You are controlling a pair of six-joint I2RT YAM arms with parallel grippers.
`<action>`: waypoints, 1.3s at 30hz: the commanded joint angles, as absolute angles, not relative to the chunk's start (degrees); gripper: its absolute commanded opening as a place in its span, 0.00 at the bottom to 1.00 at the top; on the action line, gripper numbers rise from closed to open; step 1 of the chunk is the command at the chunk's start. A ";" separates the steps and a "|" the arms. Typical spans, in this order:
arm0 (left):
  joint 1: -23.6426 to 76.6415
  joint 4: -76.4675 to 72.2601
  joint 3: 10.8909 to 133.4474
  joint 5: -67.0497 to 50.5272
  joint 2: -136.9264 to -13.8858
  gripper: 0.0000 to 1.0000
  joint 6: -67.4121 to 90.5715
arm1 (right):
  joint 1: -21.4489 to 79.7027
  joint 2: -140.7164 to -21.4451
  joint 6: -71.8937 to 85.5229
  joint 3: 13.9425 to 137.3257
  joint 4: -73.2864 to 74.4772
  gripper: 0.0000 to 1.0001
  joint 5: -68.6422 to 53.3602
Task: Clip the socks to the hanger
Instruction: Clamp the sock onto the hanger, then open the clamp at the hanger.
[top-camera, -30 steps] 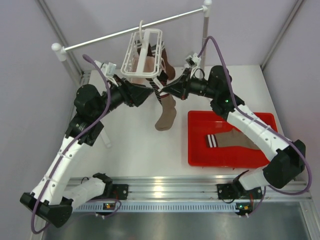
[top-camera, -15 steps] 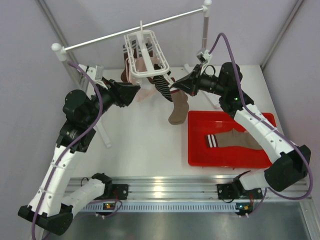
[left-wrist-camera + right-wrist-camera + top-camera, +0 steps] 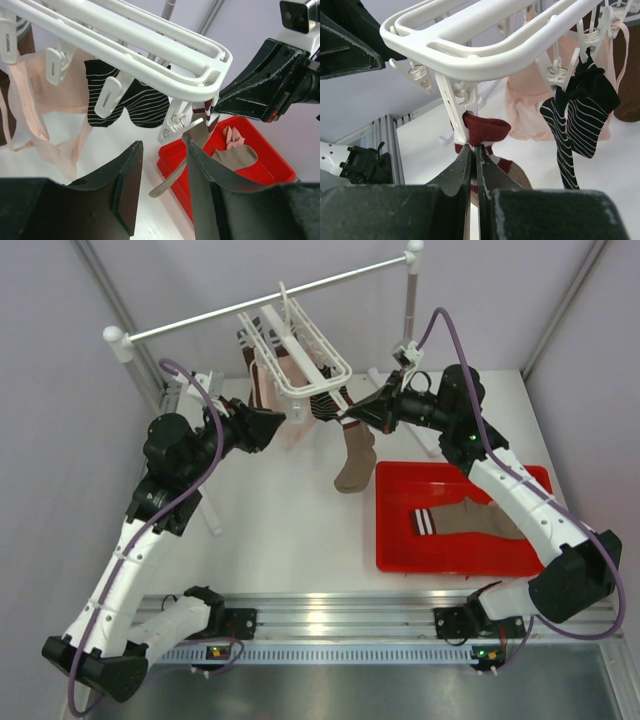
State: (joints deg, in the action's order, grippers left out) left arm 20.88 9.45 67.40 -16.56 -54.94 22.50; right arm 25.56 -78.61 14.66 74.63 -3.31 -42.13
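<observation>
The white hanger hangs tilted from the rail. A taupe sock with a dark red, white-striped cuff dangles from a corner clip. My right gripper is shut on that cuff just below the clip. My left gripper stands open just left of the same corner, with nothing between its fingers. A second taupe sock lies in the red tray. A pale pink strappy piece and a black striped sock hang from other clips.
The long white rail on poles crosses the back of the table. A crumpled pale pink sock lies in the tray beside the taupe one. A dark brown piece hangs at the hanger's far left. A white foot of the rack lies flat on the table by the left arm.
The hanger has swung and tilted, its near corner now further right. My right gripper moved right with the sock. My left gripper drew back left, then came in toward the rack again.
</observation>
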 commanded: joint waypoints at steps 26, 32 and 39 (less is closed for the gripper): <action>20.65 -2.72 65.21 -23.99 -57.74 0.31 24.52 | 24.08 -71.29 10.18 73.48 0.44 0.38 -44.64; 20.65 -3.25 65.48 -24.87 -58.80 0.27 25.49 | 29.25 -71.54 9.85 73.21 -2.11 0.39 -44.22; 20.65 -3.78 65.65 -25.75 -59.33 0.19 27.07 | 34.62 -74.88 8.79 72.60 -6.32 0.50 -38.42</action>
State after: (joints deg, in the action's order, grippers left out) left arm 20.88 0.01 65.63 -24.47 -59.40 25.82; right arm 32.40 -73.36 9.80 72.77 -1.10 -41.41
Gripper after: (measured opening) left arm 0.201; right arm 0.480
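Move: The right fingers are still shut on the red-striped sock cuff at its hanger clip; the free clip at the hanger's near corner is some 9 cm left, 2 cm back and 4 cm above that hand, the black striped sock about 8 cm ahead and 4 cm left. From the half-open left hand, the free clip lies roughly 3 cm right, 2 cm ahead and slightly above; the cuff lies about 12 cm right, 4 cm ahead and a little below. The right hand opens its fingers to let go of the cuff and sinks slightly, then draws back about 5 cm with a small rise and swings left in front of the sock, staying open. Meanwhile the left hand edges some 3 cm right, turning slightly clockwise, and narrows its fingers from half open to nearly shut close beside the free clip, though a grip on it can't be made out. ##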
